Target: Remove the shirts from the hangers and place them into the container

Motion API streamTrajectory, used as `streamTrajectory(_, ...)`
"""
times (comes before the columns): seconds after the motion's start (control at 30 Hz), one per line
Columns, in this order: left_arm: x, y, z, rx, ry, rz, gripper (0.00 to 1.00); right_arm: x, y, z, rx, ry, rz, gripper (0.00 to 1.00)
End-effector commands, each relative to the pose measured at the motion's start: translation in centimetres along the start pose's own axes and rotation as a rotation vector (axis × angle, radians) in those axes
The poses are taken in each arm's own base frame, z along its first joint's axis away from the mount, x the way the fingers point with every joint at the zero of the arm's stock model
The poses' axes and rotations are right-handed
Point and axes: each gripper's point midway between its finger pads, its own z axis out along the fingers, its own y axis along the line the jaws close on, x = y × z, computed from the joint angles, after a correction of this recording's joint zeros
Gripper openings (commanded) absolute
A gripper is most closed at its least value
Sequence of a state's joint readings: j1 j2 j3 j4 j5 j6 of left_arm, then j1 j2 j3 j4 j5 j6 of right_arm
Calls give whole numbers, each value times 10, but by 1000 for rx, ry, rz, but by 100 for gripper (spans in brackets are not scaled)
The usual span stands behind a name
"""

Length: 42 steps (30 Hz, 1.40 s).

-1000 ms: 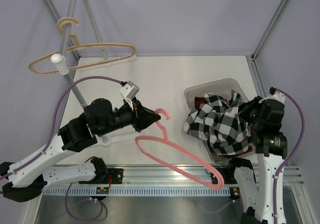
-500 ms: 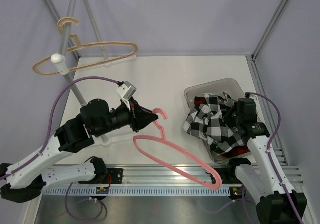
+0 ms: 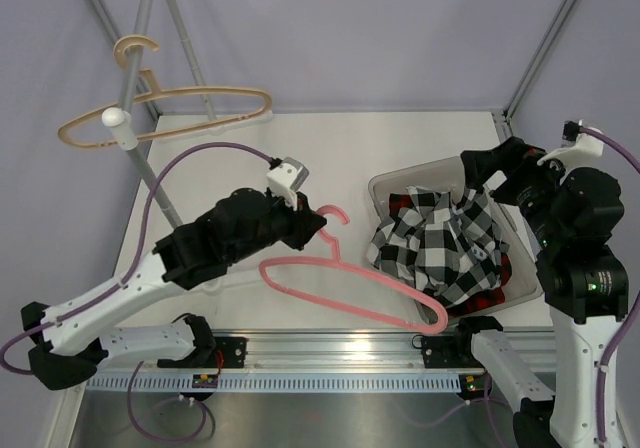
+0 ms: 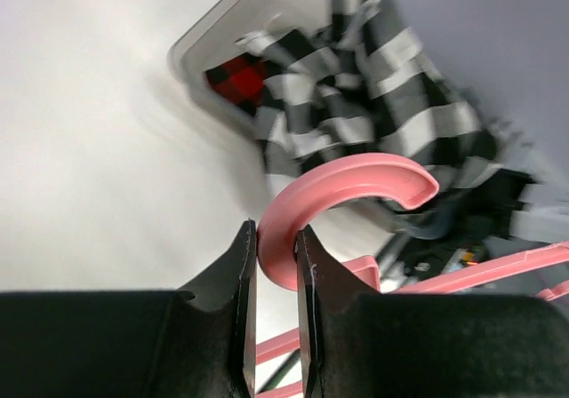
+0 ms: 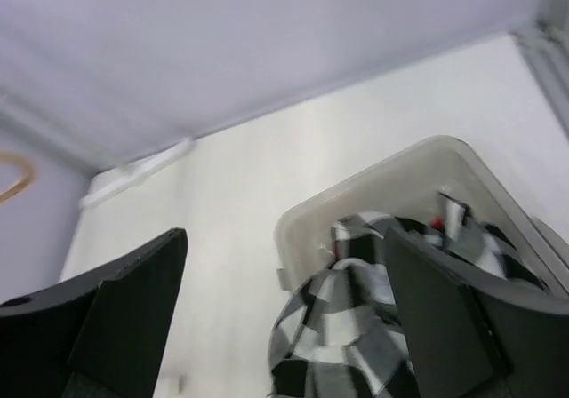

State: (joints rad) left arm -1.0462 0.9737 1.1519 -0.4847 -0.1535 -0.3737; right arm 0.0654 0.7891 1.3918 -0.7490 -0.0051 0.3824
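My left gripper [image 3: 318, 224] [image 4: 276, 231] is shut on the hook of the pink hanger [image 3: 352, 293] [image 4: 356, 180], which hangs bare over the table's front. The black-and-white shirt [image 3: 440, 248] [image 4: 382, 105] [image 5: 356, 327] lies heaped in the container [image 3: 395, 182] [image 4: 236, 11] [image 5: 373, 171] and spills over its left rim. Under it shows the red-and-black shirt [image 3: 404, 206] [image 4: 240, 78]. Raised above the container's far side, my right gripper [image 3: 468, 166] [image 5: 284, 238] stands open and holds nothing. The beige hanger [image 3: 165, 113] hangs bare on the rack.
The grey rack pole [image 3: 135, 153] slants up at the back left, with its white knob [image 3: 116, 118] near the beige hanger. A metal rail [image 3: 330, 353] runs along the table's near edge. Frame posts [image 3: 540, 48] stand at the right rear.
My right gripper has opened, let go of the black-and-white shirt and risen away from the container. My left arm has carried the pink hanger a little to the right.
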Motion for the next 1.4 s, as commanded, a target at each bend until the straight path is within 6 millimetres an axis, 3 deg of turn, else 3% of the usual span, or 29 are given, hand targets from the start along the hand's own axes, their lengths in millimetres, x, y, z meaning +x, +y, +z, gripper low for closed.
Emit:
streamTrajectory(0.0,-20,26,20,-174,-42,74,0,41,69,-15,-445,263,-91,100)
streamTrajectory(0.03,-19,28,22,-191,-33,85,0,47,88,-27,-577,298,-70,100)
streamTrajectory(0.1,-22,32,27,-218,-31,104,0,56,98,-43,-683,322,-76,100)
streamTrajectory(0.2,-34,30,24,-221,-50,119,0,87,94,-55,-751,391,-63,99)
streamTrajectory(0.27,-44,27,20,-220,-62,122,0,97,96,-65,-791,395,-41,99)
streamTrajectory(0.3,-46,27,18,-222,-57,129,0,116,92,-66,-818,450,-8,96)
streamTrajectory(0.4,-61,24,9,-221,-81,138,0,136,91,-70,-867,482,63,88)
streamTrajectory(0.6,-86,23,-5,-231,-130,163,0,130,93,-89,-885,428,38,80)
streamTrajectory(0.87,-96,22,-13,-231,-152,165,0,137,87,-112,-867,417,3,75)
streamTrajectory(1.37,-118,20,-39,-228,-208,163,0,166,70,-106,-821,463,19,70)
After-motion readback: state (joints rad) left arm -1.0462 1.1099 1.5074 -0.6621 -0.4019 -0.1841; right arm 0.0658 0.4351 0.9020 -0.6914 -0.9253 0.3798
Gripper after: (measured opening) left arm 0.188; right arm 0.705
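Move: The left hand holds the pink hanger by its hook; the hanger's free end lies about 23 cm to its right, 19 back and some 6 lower. From the empty, open right hand that end is roughly 22 cm back, 6 left and 16 below. The checked shirt lies about 12 cm back from the right hand, 2 right and 29 below; the container's middle is 10 back, 4 right and 32 below. Right swings about 20 cm back-left and down, turning counter-clockwise, fingers narrowing, towards hanger's end; left dips, then rises. ##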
